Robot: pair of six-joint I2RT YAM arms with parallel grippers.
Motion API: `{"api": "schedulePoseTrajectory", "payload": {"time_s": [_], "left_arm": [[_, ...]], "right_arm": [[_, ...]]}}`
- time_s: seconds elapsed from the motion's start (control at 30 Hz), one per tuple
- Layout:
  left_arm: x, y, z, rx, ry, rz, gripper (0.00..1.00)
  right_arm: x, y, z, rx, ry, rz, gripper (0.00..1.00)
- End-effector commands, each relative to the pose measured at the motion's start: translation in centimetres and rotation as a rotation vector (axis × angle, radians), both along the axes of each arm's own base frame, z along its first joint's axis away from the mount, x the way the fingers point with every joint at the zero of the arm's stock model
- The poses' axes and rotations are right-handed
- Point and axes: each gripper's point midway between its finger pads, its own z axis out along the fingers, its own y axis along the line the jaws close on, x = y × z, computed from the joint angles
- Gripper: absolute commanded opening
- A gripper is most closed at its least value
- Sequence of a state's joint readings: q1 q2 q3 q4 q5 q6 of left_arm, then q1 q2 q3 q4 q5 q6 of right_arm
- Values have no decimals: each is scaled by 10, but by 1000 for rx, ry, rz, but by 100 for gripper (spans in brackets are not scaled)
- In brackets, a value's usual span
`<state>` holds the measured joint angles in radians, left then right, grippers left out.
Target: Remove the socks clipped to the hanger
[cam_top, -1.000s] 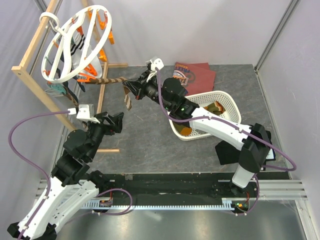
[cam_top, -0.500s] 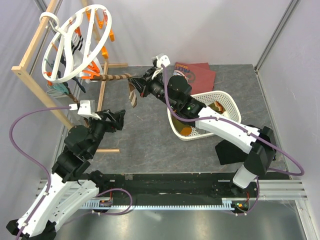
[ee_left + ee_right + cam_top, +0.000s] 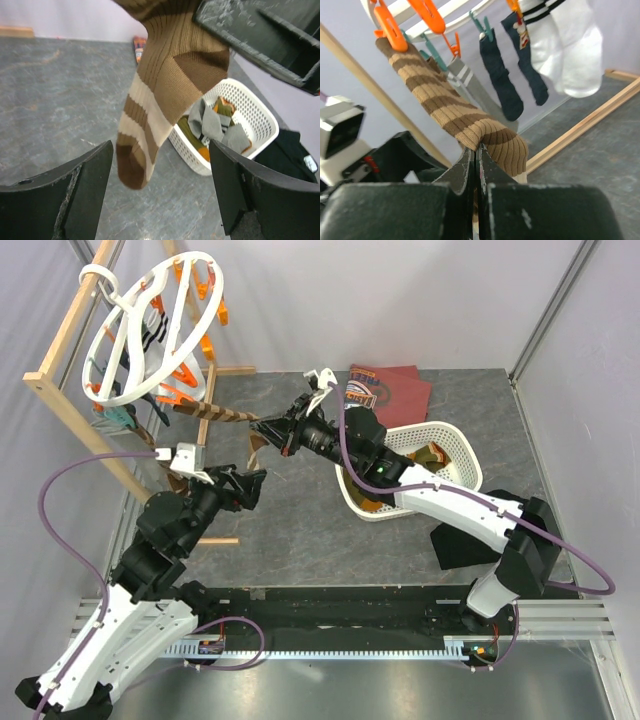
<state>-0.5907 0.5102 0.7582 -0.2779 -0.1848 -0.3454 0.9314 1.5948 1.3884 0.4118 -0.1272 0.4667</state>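
The white ring hanger [image 3: 150, 330] hangs on the wooden rack at the far left. A brown and tan striped sock [image 3: 215, 413] stretches from an orange clip [image 3: 390, 27] on the ring to my right gripper [image 3: 264, 430], which is shut on its middle [image 3: 479, 150]. The sock's toe end [image 3: 165, 85] dangles below the grip. My left gripper [image 3: 250, 485] is open just below and left of that toe, with nothing between its fingers [image 3: 160, 195]. More socks stay clipped to the hanger: a grey one [image 3: 470, 85], dark ones [image 3: 500, 80] and a white one [image 3: 575, 50].
A white mesh basket [image 3: 440, 435] with several socks in it stands under the right arm. A folded maroon shirt [image 3: 395, 385] lies behind it and a black cloth [image 3: 460, 540] in front. The wooden rack frame [image 3: 80, 430] runs along the left side.
My right gripper has pulled the striped sock slightly toward the near side, still clipped. The left gripper has shifted right, toward the dangling toe.
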Motion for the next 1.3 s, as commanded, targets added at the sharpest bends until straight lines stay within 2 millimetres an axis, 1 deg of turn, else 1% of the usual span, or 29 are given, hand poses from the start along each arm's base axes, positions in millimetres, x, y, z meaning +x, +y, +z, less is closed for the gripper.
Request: {"api": "schedulePoseTrajectory", "payload": {"time_s": [0.0, 0.1, 0.17, 0.23, 0.27, 0.3, 0.33, 0.37, 0.4, 0.43, 0.47, 0.5, 0.53, 0.57, 0.6, 0.63, 0.67, 0.7, 0.73, 0.77, 0.83, 0.87, 0.9, 0.93, 1.03, 1.13, 1.2, 1.23, 1.27], "left_arm": [[6, -14, -5, -12, -14, -45, 84], [15, -15, -9, 6, -17, -29, 84], [18, -17, -10, 20, -15, -32, 81], [20, -21, -11, 43, -18, -48, 62], [19, -24, -10, 51, -28, -65, 47], [17, -28, -10, 58, -32, -93, 13], [17, -29, -9, 54, -32, -97, 2], [16, -29, -10, 48, -27, -99, 2], [15, -30, -9, 44, -29, -111, 2], [13, -31, -10, 38, -29, -117, 2], [12, -31, -10, 35, -30, -123, 2], [10, -32, -8, 32, -36, -133, 2], [9, -33, -8, 36, -38, -141, 2], [8, -34, -8, 37, -44, -149, 2], [6, -35, -7, 40, -49, -161, 2], [6, -36, -7, 43, -55, -169, 2], [6, -37, -8, 48, -52, -171, 2], [6, -38, -9, 51, -52, -178, 2], [6, -38, -9, 59, -55, -179, 2], [8, -39, -12, 65, -46, -180, 2], [7, -39, -15, 66, -41, -184, 2], [7, -39, -15, 65, -43, -182, 2], [8, -40, -16, 65, -39, -182, 2], [9, -41, -17, 68, -34, -184, 2], [11, -48, -22, 81, -18, -212, 2], [13, -55, -28, 94, 5, -246, 2], [12, -58, -31, 95, 15, -260, 2], [13, -59, -32, 95, 20, -264, 2], [13, -61, -33, 98, 23, -271, 2]], "right_arm": [[-32, -7, 35, 133, -8, 102, 0], [-38, -7, 36, 146, 9, 122, 0], [-40, -7, 34, 147, 20, 133, 0], [-42, -7, 33, 144, 25, 139, 0], [-42, -6, 31, 137, 25, 139, 0], [-41, -6, 27, 118, 29, 133, 0], [-39, -6, 24, 101, 34, 124, 1], [-37, -6, 29, 82, 5, 109, 7], [-31, -7, 18, 28, 33, 75, 10], [-28, -8, 16, -1, 35, 54, 15], [-26, -10, 28, -8, 29, 33, 27], [-22, -12, 29, -36, 28, 9, 31], [-17, -17, 19, -95, 60, -38, 35], [-17, -19, 36, -95, 44, -59, 41], [-16, -22, 25, -178, 42, -89, 45], [-6, -29, 28, -198, 37, -165, 47], [-6, -29, 42, -197, 10, -186, 54], [-5, -31, 41, -227, 3, -200, 57], [-3, -32, 47, -243, -30, -214, 59], [1, -29, 58, -236, -48, -232, 61], [3, -24, 66, -262, -96, -244, 62], [3, -16, 82, -244, -122, -249, 62], [3, -12, 86, -251, -141, -254, 62], [5, -3, 98, -235, -168, -257, 62], [-1, 22, 112, -219, -230, -224, 62], [-13, 47, 121, -186, -284, -161, 62], [-19, 56, 128, -159, -325, -153, 62], [-19, 63, 124, -162, -338, -149, 62], [-25, 69, 124, -156, -354, -140, 62]]}}
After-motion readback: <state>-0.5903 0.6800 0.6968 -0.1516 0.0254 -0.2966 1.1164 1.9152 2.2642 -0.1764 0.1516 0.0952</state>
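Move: The brown striped sock runs from its orange clip on the hanger to the right hand's shut fingers, its toe hanging about 8 cm below them and 3 cm back. From the open left hand that toe is some 4 cm ahead, 1 cm right and 1 cm down. The sock's clip lies about 14 cm left of the right hand, 1 cm ahead and 10 cm up; the white socks hang 13 cm ahead, 15 cm left and 6 cm up. The left hand dips about 3 cm, easing forward and right, and pinches the hanging end of the brown sock while the right hand, still gripping it, draws nearly 3 cm back; keeping its hold, the left then goes on rightward and ends lower, turning some 10 degrees clockwise. The right fingers open and let go of the sock, then the hand climbs about 12 cm and swings left, fingertips tilting up, to come open towards the orange clip. ##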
